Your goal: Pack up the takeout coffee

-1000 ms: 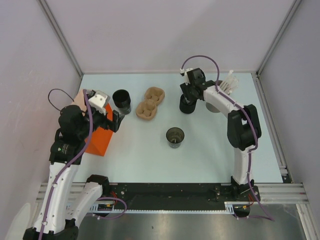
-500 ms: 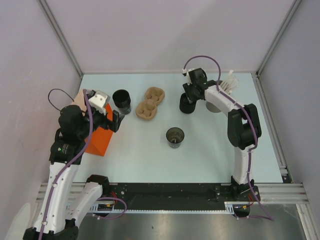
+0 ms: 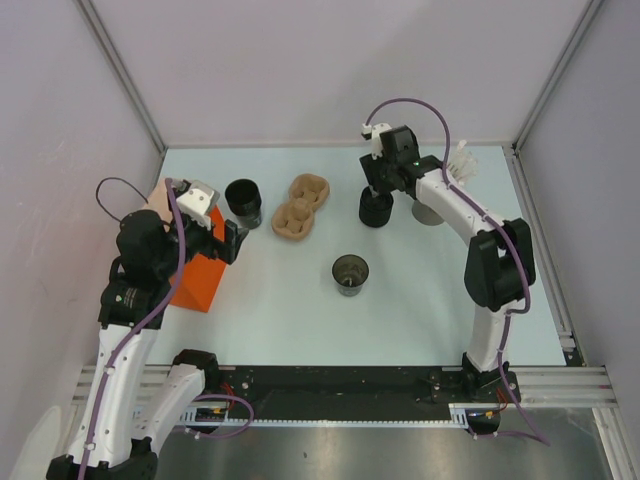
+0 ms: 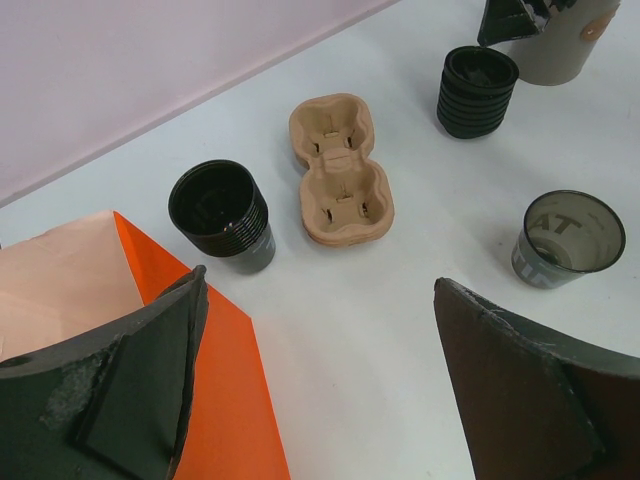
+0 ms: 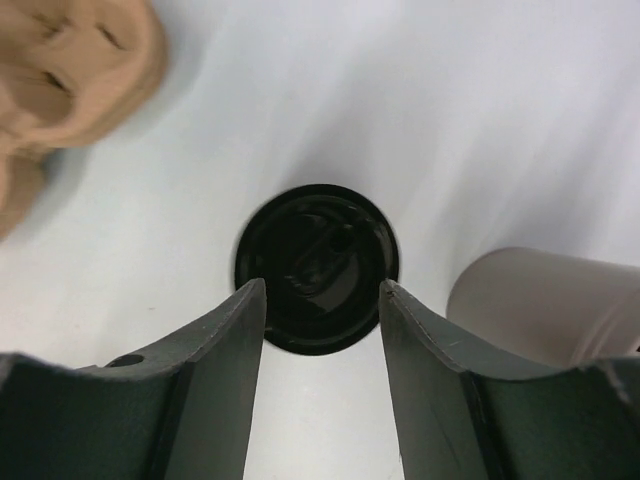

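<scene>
No black cup with a lid on it shows in any view. A small dark tapered cup stands open, without a lid, in the middle of the table; it also shows in the left wrist view. A stack of black lids stands at the back. My right gripper hovers over it, open, its jaws either side of the stack's near edge and apart from it. The orange paper bag stands open at the left. My left gripper is open and empty at the bag's right edge.
A stack of black cups stands right of the bag. The brown pulp carrier lies behind the middle. A grey-brown cylinder of white sticks stands right of the lids, close to my right gripper.
My right arm has swung its elbow to the right and turned the wrist over the lid stack. The left arm and the other things have not moved.
</scene>
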`<action>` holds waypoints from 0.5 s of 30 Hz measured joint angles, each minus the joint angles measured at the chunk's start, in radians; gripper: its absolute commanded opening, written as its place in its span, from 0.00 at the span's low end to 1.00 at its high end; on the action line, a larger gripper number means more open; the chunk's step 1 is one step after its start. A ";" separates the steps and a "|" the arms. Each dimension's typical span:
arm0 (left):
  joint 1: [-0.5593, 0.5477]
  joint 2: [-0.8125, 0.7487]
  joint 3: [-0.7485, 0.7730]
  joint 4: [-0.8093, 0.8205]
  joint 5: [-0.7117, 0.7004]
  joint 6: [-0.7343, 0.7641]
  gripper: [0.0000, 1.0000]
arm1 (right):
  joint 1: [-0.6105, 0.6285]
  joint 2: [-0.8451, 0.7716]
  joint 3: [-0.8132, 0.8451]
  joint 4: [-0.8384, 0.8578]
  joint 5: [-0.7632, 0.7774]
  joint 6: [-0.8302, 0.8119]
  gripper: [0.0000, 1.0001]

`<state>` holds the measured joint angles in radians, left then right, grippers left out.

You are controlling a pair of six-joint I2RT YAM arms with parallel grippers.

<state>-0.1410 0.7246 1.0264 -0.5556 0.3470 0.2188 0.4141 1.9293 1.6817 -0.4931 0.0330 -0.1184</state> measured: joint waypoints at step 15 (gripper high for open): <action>0.007 -0.006 0.000 0.000 0.005 0.000 1.00 | 0.117 0.005 0.000 0.005 0.018 -0.029 0.55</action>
<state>-0.1341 0.7189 1.0264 -0.5556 0.3515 0.2184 0.5312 1.9347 1.6817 -0.4885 0.0509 -0.1471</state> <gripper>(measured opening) 0.996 0.548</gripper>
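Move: The black lid stack sits almost under the half-open right hand, about 1 cm ahead, 1 cm right and 8 cm below. The empty grey cup is some 15 cm back and 5 cm left of this hand, the straw holder about 2 cm ahead and 14 cm right, the cup carrier 1 cm ahead and 17 cm left. From the left hand the lid stack lies roughly 20 cm ahead, 30 cm right and 24 cm down. Right hand sweeps about 5 cm left and 2 cm back, away from above the lid stack, fingers still half open. ##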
